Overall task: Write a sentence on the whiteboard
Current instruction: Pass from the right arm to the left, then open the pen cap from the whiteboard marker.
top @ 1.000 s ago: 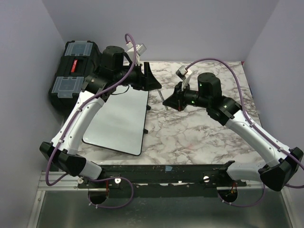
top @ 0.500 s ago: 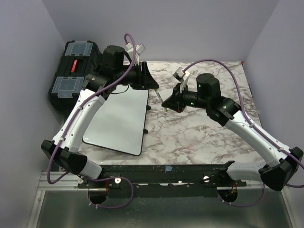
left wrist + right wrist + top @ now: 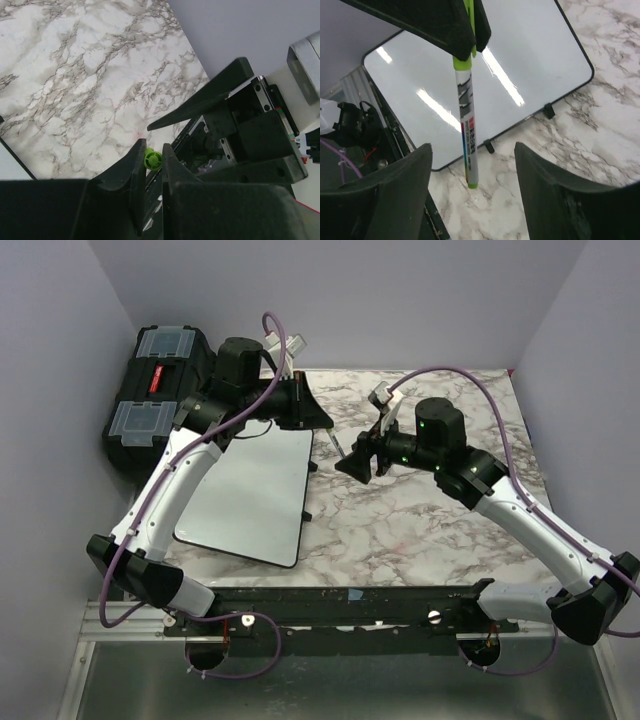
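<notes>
The whiteboard (image 3: 250, 495) lies flat on the left of the marble table, and its white face (image 3: 520, 60) shows only light glare, no sentence. A marker (image 3: 468, 135) with a green end hangs upright just past the board's right edge. My left gripper (image 3: 325, 423) is shut on the marker's upper part, and the green end (image 3: 152, 159) shows between its fingers (image 3: 137, 165). My right gripper (image 3: 355, 462) faces it from the right, open. Its two fingers (image 3: 405, 190) stand wide on either side of the marker's lower end without touching it.
A black toolbox (image 3: 160, 390) with clear lid compartments stands at the back left, beside the board. Small black clips (image 3: 548, 110) sit along the board's rim. Marble tabletop (image 3: 420, 520) stretches to the right, with purple walls around it.
My left gripper has shut on the marker. My right gripper, shut on it before, has opened and let it go. Both arms have barely shifted.
</notes>
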You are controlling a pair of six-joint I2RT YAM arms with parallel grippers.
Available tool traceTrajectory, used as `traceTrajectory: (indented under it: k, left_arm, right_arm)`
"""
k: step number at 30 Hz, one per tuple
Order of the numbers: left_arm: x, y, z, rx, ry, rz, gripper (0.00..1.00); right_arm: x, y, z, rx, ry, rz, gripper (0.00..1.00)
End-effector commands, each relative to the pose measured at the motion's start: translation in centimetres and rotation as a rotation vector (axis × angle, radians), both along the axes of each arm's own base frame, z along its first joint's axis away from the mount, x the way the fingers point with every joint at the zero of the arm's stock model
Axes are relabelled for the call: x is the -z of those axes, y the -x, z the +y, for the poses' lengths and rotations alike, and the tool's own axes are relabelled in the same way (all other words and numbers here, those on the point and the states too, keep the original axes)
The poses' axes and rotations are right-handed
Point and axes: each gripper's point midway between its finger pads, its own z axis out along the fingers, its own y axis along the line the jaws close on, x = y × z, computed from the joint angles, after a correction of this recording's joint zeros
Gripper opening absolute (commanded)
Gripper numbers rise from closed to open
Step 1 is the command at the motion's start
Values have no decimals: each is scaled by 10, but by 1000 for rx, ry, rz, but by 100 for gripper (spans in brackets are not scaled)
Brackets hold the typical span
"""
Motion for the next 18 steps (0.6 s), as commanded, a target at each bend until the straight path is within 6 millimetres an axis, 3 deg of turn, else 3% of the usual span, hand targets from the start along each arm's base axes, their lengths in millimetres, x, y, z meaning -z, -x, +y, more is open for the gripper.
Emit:
traceTrajectory:
  k: [1,11,18]
  left_arm:
    - [-22,4,4,-6,77,-46,0]
    - [-61,0,24,-62,272,-114,0]
    - [-96,10,29,-23,433,-179,0]
  right_arm:
    - [-12,-13,-6,124,-72,-14,80]
    - [-45,-19,-8,254,-338,45,86]
    - [-98,1,5,130,-580,61,86]
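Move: The marker is already in the left fingers, hanging by its green end, its middle some 3 cm below, 2 cm back and 2 cm right of that hand; from the half-open right hand its middle is about 4 cm up, 2 cm ahead and 2 cm left. The whiteboard's middle lies about 22 cm left, 13 cm ahead and 35 cm below the left hand; the toolbox roughly 45 cm left, 28 cm ahead, 25 cm lower. The marker stays pinched in the nearly shut left fingers as that hand lifts about 5 cm and shifts some 3 cm left, its fingertips tilting up 15 degrees. The right fingers spread from half to nearly wide around its lower end; that hand eases slightly forward, then rises about 5 cm, fingertips tipping up some 20 degrees while turning clockwise. ##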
